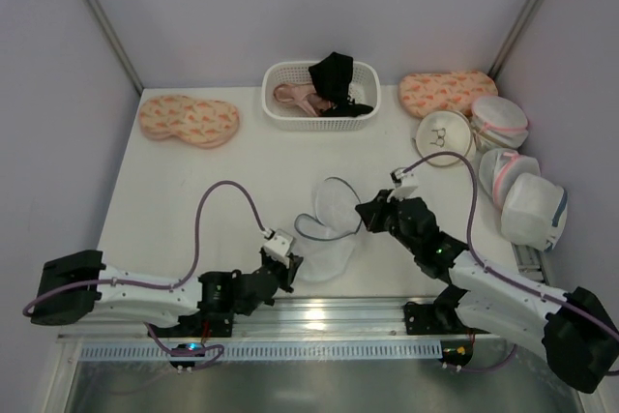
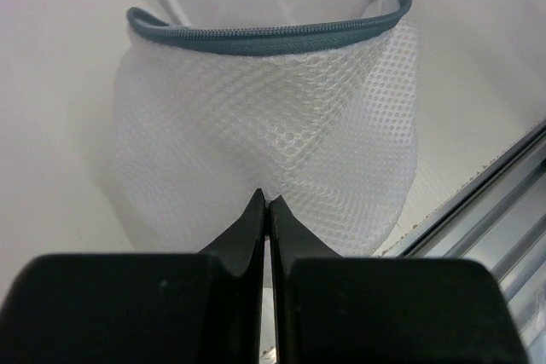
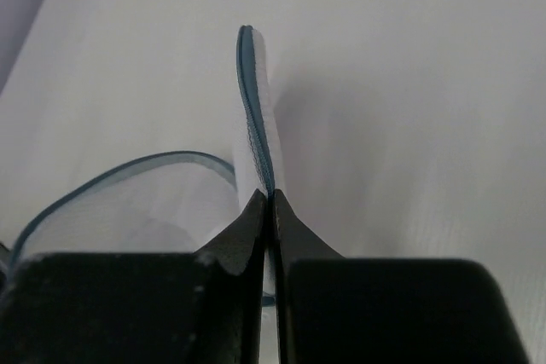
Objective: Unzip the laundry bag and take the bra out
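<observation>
The laundry bag (image 1: 327, 237) lies at the table's middle front, its grey-zipped rim unzipped and its round lid (image 1: 338, 208) flipped up and back. My left gripper (image 1: 290, 263) is shut on the bag's white mesh wall (image 2: 264, 125), well below the zip; its tips (image 2: 268, 198) pinch a fold. My right gripper (image 1: 363, 212) is shut on the lid's zipped edge (image 3: 254, 117), which stands on edge between its tips (image 3: 270, 193). The black bra (image 1: 334, 79) lies in the white basket (image 1: 276, 113) at the back.
A pale pink bra (image 1: 293, 97) shares the basket. Orange padded pieces lie at back left (image 1: 189, 120) and back right (image 1: 447, 92). A flat round bag (image 1: 444, 134) and trimmed mesh bags (image 1: 534, 208) crowd the right side. A metal rail (image 1: 319, 316) runs along the near edge.
</observation>
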Tool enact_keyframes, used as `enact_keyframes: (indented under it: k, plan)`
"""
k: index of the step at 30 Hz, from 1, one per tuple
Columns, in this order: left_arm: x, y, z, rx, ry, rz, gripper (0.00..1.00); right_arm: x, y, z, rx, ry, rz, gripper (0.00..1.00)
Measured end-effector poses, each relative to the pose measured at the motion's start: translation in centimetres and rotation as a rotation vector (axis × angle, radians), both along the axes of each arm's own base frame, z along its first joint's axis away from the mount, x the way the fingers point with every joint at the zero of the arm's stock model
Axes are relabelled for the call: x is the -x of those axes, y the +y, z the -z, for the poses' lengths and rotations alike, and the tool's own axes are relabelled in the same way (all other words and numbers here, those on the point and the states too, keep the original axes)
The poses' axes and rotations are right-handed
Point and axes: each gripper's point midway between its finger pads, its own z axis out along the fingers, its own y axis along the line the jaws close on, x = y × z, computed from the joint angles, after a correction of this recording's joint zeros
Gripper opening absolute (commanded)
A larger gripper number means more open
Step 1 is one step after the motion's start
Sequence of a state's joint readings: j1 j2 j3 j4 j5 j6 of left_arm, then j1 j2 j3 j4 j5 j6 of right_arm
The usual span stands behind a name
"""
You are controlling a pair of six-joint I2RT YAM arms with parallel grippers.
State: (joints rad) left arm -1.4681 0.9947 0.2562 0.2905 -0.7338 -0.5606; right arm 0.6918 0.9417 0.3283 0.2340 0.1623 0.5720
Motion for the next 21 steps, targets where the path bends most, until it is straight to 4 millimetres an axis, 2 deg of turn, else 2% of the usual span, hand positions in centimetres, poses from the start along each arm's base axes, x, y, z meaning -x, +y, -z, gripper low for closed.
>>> enact_keyframes:
  k: [5, 8, 11, 13, 16, 18, 19, 21]
  plan:
    - [-1.7, 0.0, 0.1, -0.008, -0.008, -0.026, 0.0, 1.7, 0.9, -5.9, -0.05, -0.188, -0.153, 0.04]
    - [-2.7, -0.2, 0.7, -0.026, -0.004, -0.027, 0.0, 3.0, 1.2, -8.1, -0.033, -0.242, -0.246, 0.04]
    - [-4.0, -0.9, 0.7, -0.021, 0.003, -0.03, 0.0, 3.8, 1.5, -9.5, 0.004, -0.262, -0.314, 0.04]
    - [-5.0, -1.9, 0.3, -0.006, 0.002, -0.028, 0.0, 4.3, 1.7, -9.5, 0.026, -0.262, -0.346, 0.04]
    - [-6.3, -3.4, -0.4, 0.016, -0.007, -0.017, 0.01, 5.1, 2.1, -7.9, 0.078, -0.212, -0.392, 0.04]
    - [-7.0, -4.3, -1.0, 0.041, -0.012, -0.008, 0.16, 5.7, 2.4, -6.6, 0.116, -0.17, -0.421, 0.04]
    - [-7.3, -4.6, -1.2, 0.048, -0.012, -0.005, 0.31, 6.0, 2.6, -5.8, 0.137, -0.145, -0.44, 0.04]
    - [-7.9, -5.2, -1.4, 0.06, -0.011, -0.002, 0.46, 6.8, 3.0, -4.3, 0.179, -0.099, -0.475, 0.04]
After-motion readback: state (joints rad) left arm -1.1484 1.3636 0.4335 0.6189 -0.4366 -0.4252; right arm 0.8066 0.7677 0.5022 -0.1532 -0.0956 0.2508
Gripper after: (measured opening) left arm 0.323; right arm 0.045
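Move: The left hand still pinches the near end of the laundry bag; the bag's middle lies about 7 cm ahead and 7 cm to its right, a little lower. From the right hand, which already grips the zipper rim, that middle is some 5 cm back, 8 cm left and 5 cm below. The white basket is roughly 32 cm ahead and 9 cm left of the right hand, the round pouch about 21 cm ahead and 22 cm right. Up first, by nearly 10 cm and drawing back, then down again and back, the right hand carries the pinched rim towards the left hand, turning about 25 degrees counter-clockwise. The left hand goes forward some 8 cm, bearing right in the second half to close on the right fingers, and opens its fingers about a third around the mesh at the end. ##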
